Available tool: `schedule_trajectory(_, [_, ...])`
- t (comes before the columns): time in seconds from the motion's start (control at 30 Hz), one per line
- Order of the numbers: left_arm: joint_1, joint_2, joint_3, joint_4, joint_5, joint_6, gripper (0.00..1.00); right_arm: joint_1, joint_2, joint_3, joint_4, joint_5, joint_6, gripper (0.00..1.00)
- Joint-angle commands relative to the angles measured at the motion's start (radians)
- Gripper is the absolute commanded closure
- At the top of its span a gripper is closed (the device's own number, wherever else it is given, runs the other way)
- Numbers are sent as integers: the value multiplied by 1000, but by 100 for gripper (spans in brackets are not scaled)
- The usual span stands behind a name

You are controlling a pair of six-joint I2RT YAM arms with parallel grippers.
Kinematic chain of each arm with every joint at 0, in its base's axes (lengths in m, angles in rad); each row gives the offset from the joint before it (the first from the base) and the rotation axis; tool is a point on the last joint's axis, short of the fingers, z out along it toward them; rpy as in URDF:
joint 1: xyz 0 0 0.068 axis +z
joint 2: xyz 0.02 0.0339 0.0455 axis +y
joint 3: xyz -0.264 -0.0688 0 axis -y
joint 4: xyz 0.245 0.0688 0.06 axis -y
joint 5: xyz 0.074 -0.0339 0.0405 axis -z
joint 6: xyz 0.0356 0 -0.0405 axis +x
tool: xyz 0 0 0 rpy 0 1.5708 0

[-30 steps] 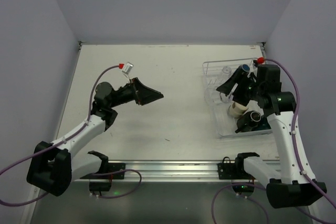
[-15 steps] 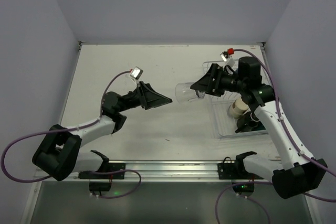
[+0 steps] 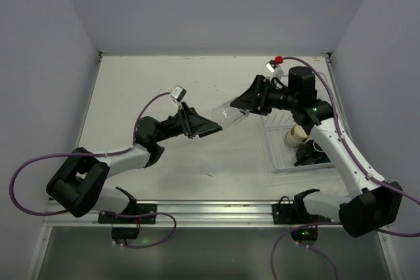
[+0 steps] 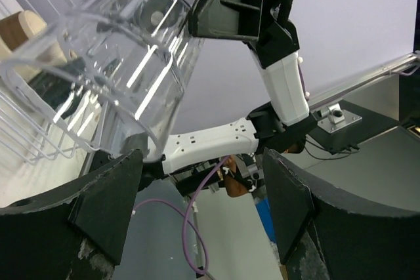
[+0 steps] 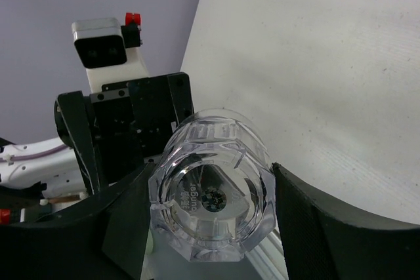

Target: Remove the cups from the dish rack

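Observation:
My right gripper (image 3: 237, 108) is shut on a clear glass tumbler (image 3: 228, 115), held on its side in the air over the middle of the table. In the right wrist view the tumbler's thick base (image 5: 210, 191) fills the gap between the fingers (image 5: 315, 227). My left gripper (image 3: 211, 127) is open and points at the tumbler's mouth, just short of it. In the left wrist view the tumbler (image 4: 125, 57) hangs above and beyond the left finger (image 4: 105, 208), outside the jaws. The dish rack (image 3: 272, 152) at the right holds a cream cup (image 3: 296, 137) and a dark mug (image 3: 312, 152).
White wires of the rack (image 4: 26, 142) and the cream cup (image 4: 16, 31) show at the left of the left wrist view. The left arm's camera block (image 5: 98, 42) faces the right wrist. Walls close the table on three sides.
The right arm lifted the clear tumbler out of the rack and carried it left to mid-table. The left arm swung right, and its open jaws came up to the tumbler.

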Motion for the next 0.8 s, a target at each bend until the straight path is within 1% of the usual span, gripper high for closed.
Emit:
schedule_trajectory(0.0, [-11, 7, 60, 103, -73, -22, 23, 41, 7, 20, 65, -54, 43, 100])
schedule_trajectory(0.17, [-11, 13, 73, 111, -77, -20, 24, 55, -4, 26, 29, -22, 28, 100])
schedule_trajectory(0.23, [-11, 4, 71, 80, -75, 3, 24, 55, -19, 33, 6, -3, 13, 100])
schedule_trajectory(0.3, [-11, -15, 59, 53, -92, 15, 24, 55, -31, 30, 5, -2, 17, 100])
schedule_trajectory(0.4, [-11, -13, 59, 62, -101, 11, 26, 57, -30, 12, 35, -20, 37, 100])
schedule_trajectory(0.43, [-11, -9, 60, 74, -101, -8, 33, 57, -28, 3, 46, -22, 45, 100])
schedule_trajectory(0.47, [-11, -3, 60, 89, -101, -19, 36, 58, -27, -2, 63, -25, 48, 100])
schedule_trajectory(0.5, [-12, -2, 60, 112, -101, -28, 45, 57, -21, -5, 69, -32, 52, 100])
schedule_trajectory(0.6, [-11, -7, 70, 115, -98, -37, 70, 60, -18, -20, 104, -35, 69, 100])
schedule_trajectory(0.63, [-11, -10, 70, 114, -100, -39, 83, 61, -19, -26, 111, -34, 74, 100])
schedule_trajectory(0.7, [-11, -18, 70, 79, -98, -25, 100, 64, -18, -28, 118, -29, 75, 100])
schedule_trajectory(0.73, [-11, -28, 74, 54, -95, -13, 100, 66, -18, -23, 102, -20, 72, 100])
schedule_trajectory(0.77, [-9, -38, 79, 16, -93, 3, 100, 64, -16, -17, 79, -5, 66, 83])
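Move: My right hand already holds the clear cup by its base end, rim towards my left hand. The cup's middle is about 4 cm ahead of my left hand, 6 cm to its right and 1 cm higher. From my right hand, the left hand's open fingers lie some 9 cm left, 6 cm back and slightly below. Down in the rack, the cream cup is roughly 32 cm right of my left hand and 3 cm ahead, the dark mug 35 cm right and 3 cm back, both some 20 cm lower. I lift my left hand about 2.5 cm and ease it forward to the near side of the clear cup's rim, then shut its wide-open fingers until they pinch the thin wall, one finger inside and one outside. Meanwhile my right hand keeps its grip and brings the cup roughly 2 cm left towards the left fingers, drawing back and then rising a little as well. ##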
